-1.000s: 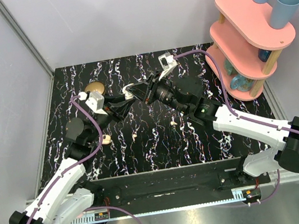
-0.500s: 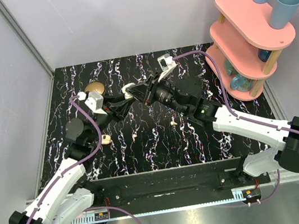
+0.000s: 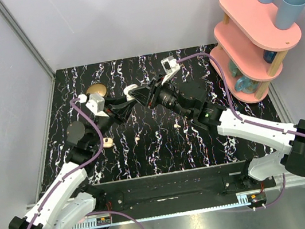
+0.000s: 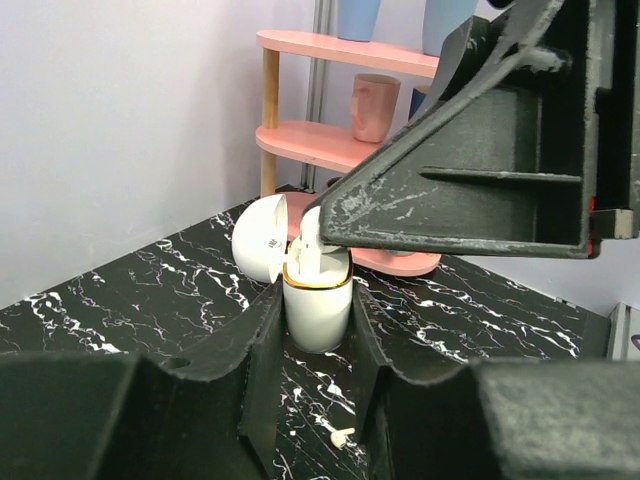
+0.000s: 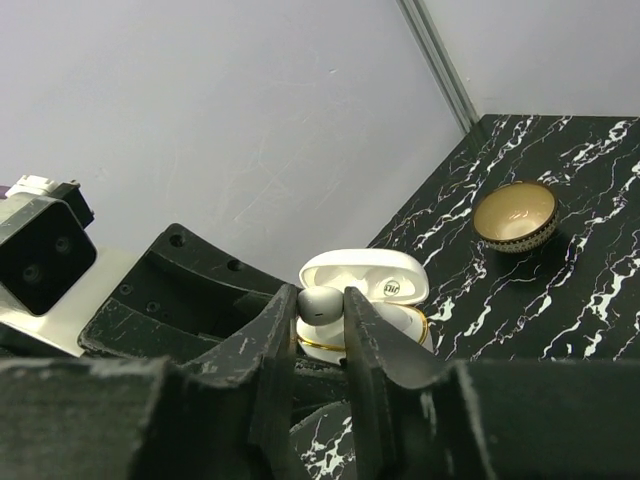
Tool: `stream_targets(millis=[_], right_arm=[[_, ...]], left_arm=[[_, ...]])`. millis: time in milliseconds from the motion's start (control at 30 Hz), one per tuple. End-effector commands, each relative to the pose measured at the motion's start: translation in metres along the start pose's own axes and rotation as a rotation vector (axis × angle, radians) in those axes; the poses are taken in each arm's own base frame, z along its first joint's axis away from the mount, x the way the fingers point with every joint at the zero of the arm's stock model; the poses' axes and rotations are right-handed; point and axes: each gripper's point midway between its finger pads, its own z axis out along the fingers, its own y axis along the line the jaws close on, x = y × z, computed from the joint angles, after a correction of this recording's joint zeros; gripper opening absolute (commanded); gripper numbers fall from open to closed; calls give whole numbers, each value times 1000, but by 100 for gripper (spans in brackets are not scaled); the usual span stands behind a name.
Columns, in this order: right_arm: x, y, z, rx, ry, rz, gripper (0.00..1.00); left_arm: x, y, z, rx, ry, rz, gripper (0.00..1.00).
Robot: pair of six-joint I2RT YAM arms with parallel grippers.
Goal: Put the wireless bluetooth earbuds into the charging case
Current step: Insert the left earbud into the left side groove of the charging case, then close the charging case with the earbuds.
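Observation:
The white charging case (image 4: 318,305) stands upright with its lid (image 4: 262,238) swung open, held off the table by my left gripper (image 4: 318,312), which is shut on its sides. In the top view the case (image 3: 130,89) sits where both grippers meet. My right gripper (image 5: 320,305) is shut on a grey-white earbud (image 5: 322,303), held at the case's open mouth (image 5: 400,322), just in front of the lid (image 5: 365,275). One loose earbud (image 3: 176,125) lies on the table near the right arm. A loose earbud (image 4: 340,435) shows on the table below my left fingers.
A brass-coloured bowl (image 3: 96,91) (image 5: 514,215) stands at the back left of the black marbled table (image 3: 157,143). A pink tiered shelf (image 3: 251,40) with blue cups stands at the right rear. Grey walls close the left and back sides.
My right gripper with the earbud has edged slightly left, closer onto the case. The left arm and the case have stayed almost still.

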Motion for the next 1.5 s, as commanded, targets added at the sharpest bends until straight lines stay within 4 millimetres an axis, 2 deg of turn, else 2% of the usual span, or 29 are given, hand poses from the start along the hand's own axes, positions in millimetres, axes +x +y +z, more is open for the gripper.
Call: stream_targets(millis=[0, 33, 167, 367, 500, 633, 667, 700, 733, 800, 833, 900, 933, 1000, 1033, 1200, 1367, 1467], right_arm=[[-18, 10, -3, -12, -48, -37, 36], [-20, 11, -2, -11, -46, -43, 43], [-40, 26, 1, -41, -79, -66, 54], [-60, 50, 2, -117, -108, -85, 60], [-68, 55, -2, -125, -120, -92, 63], [-78, 43, -5, -34, -129, -94, 66], [-82, 30, -4, 41, -148, -85, 67], [-76, 17, -5, 106, -121, -90, 70], [-83, 13, -5, 143, -132, -91, 71], [-78, -5, -4, 232, -105, -112, 73], [-83, -7, -3, 244, -105, -113, 77], [-71, -16, -2, 266, -43, -117, 79], [-73, -18, -1, 266, -37, -115, 80], [-62, -20, 1, 247, 36, -114, 82], [-66, -19, 2, 240, 46, -103, 84], [-51, -45, 7, 240, 198, -34, 87], [-27, -40, 11, 176, 308, -12, 89], [-22, -38, 11, 159, 328, -2, 90]], left_arm=[[-45, -6, 0, 2, -139, 55, 0], [-45, -6, 0, 2, -139, 55, 0], [-44, -6, 0, 4, -133, 55, 0], [-41, -5, -1, 2, -126, 57, 0], [-37, -4, -2, -3, -111, 60, 0], [-32, -4, -4, -1, -86, 72, 0], [-32, -7, -5, 14, -81, 78, 0], [-31, -8, -6, 17, -78, 84, 0], [-30, -9, -6, 26, -67, 86, 0], [-31, -13, -7, 41, -65, 95, 0], [-30, -15, -7, 56, -59, 102, 0], [-30, -18, -7, 77, -52, 107, 0], [-30, -22, -7, 97, -41, 111, 0], [-29, -25, -6, 117, -27, 113, 0], [-29, -27, -6, 127, -18, 111, 0], [-32, -35, -4, 178, -12, 115, 0], [-28, -41, -1, 221, 12, 103, 0], [-25, -42, 1, 232, 23, 97, 0]])
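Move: The left hand holds the open charging case right at its fingertips, about 1 cm forward, 1 cm to the right and 1 cm above its hand point. The right hand's fingertips are shut on the earbud at the case opening, with the case's middle about 1 cm ahead of them, 2 cm to the left and 1 cm lower. From the right hand the gold bowl is some 21 cm ahead and 18 cm left, and the pale block about 4 cm back and 15 cm left, both roughly 25 cm below. The right fingers let go of the earbud at the case and open wide, the hand rising about 6 cm clear of it. It then swings some 7 cm forward and 4 cm right, away from the case, sinking about 7 cm and easing back slightly at the end as the wrist tips down and rolls its left side lower, some 20 degrees in all. The left hand keeps its grip on the case, drawing it back about 2.5 cm and turning slightly clockwise. ##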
